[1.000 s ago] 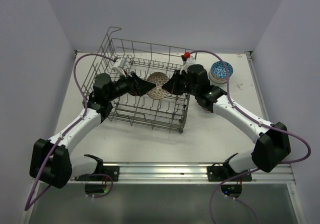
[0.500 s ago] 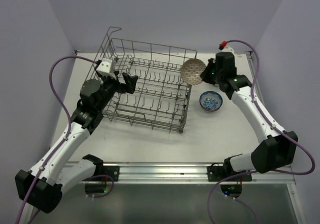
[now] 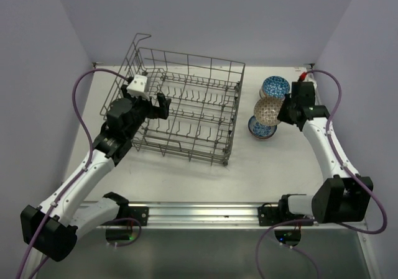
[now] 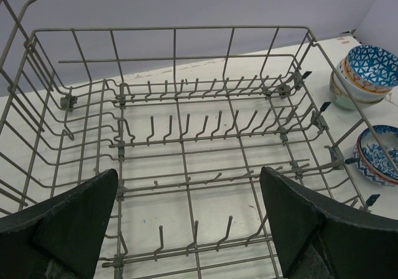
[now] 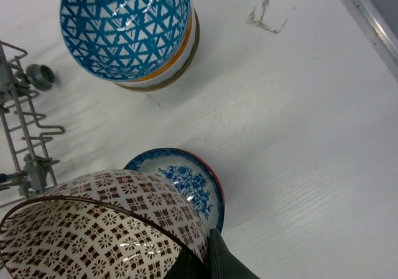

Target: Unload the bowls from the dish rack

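The grey wire dish rack (image 3: 186,96) stands left of the table's middle, and I see no bowl in it. My left gripper (image 3: 160,105) hangs open over its left part, with bare tines (image 4: 180,142) between the black fingers (image 4: 68,223). My right gripper (image 3: 283,112) is shut on the rim of a brown-patterned bowl (image 3: 267,110), tilted just above a blue floral bowl (image 3: 261,128) on the table. In the right wrist view the held bowl (image 5: 93,229) overlaps the floral bowl (image 5: 186,179). Behind them is a stack of bowls topped by a blue triangle-patterned one (image 3: 275,87).
The rack's raised wire handle (image 3: 142,38) stands at its far left corner. The table's right edge (image 5: 367,18) runs close to the bowls, beside a scuff mark (image 5: 267,15). A metal rail (image 3: 205,214) with both arm bases lines the near edge.
My right arm carried the brown-patterned bowl out of the rack, right and down over the floral bowl. My left gripper, already open, drew back to the rack's left.
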`<state>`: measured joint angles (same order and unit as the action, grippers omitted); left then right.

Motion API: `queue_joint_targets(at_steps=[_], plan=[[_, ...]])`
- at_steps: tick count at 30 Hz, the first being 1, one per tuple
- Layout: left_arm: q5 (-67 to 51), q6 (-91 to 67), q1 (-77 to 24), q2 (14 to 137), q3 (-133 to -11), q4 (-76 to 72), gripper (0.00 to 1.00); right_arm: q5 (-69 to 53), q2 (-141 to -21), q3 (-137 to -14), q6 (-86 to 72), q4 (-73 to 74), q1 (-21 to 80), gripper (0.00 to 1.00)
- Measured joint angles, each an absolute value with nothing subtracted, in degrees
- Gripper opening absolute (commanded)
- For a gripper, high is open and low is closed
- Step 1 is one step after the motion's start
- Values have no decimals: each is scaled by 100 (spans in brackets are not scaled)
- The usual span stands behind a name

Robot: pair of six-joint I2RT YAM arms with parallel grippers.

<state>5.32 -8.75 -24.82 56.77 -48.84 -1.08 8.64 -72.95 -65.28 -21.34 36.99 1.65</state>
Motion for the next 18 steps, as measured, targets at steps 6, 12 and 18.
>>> queue_joint_targets(at_steps=[6,12,18], plan=[[548,-832,-2506,5677,-4884,-108,100,545,-7870,-6261,-2029,3695,176,0],[565,-829,-2532,5677,-4884,-108,100,305,-8289,-6167,-1986,3535,176,0],[576,-794,-2569,5677,-4884,-108,100,191,-8650,-6147,-1981,3361,176,9]])
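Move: The right hand already pinches the brown patterned bowl by its rim. The blue floral bowl stack it is going to stands about 5 cm left, 2 cm ahead and roughly 15 cm below. The taller blue triangle-patterned stack is some 15 cm ahead, 1 cm left and 14 cm down; the rack's right side lies about 16 cm left, 3 cm ahead and 14 cm below. From the left hand, the floral stack is some 40 cm right, 2 cm ahead and 25 cm down. Down, quickly at first and then easing, the right hand sinks about 9.5 cm with a slight drift to its left, lowering the brown bowl towards the mouth of the blue floral stack. The wrist tips the fingers some 15 degrees more steeply down on the way, and they keep their pinch on the rim. ##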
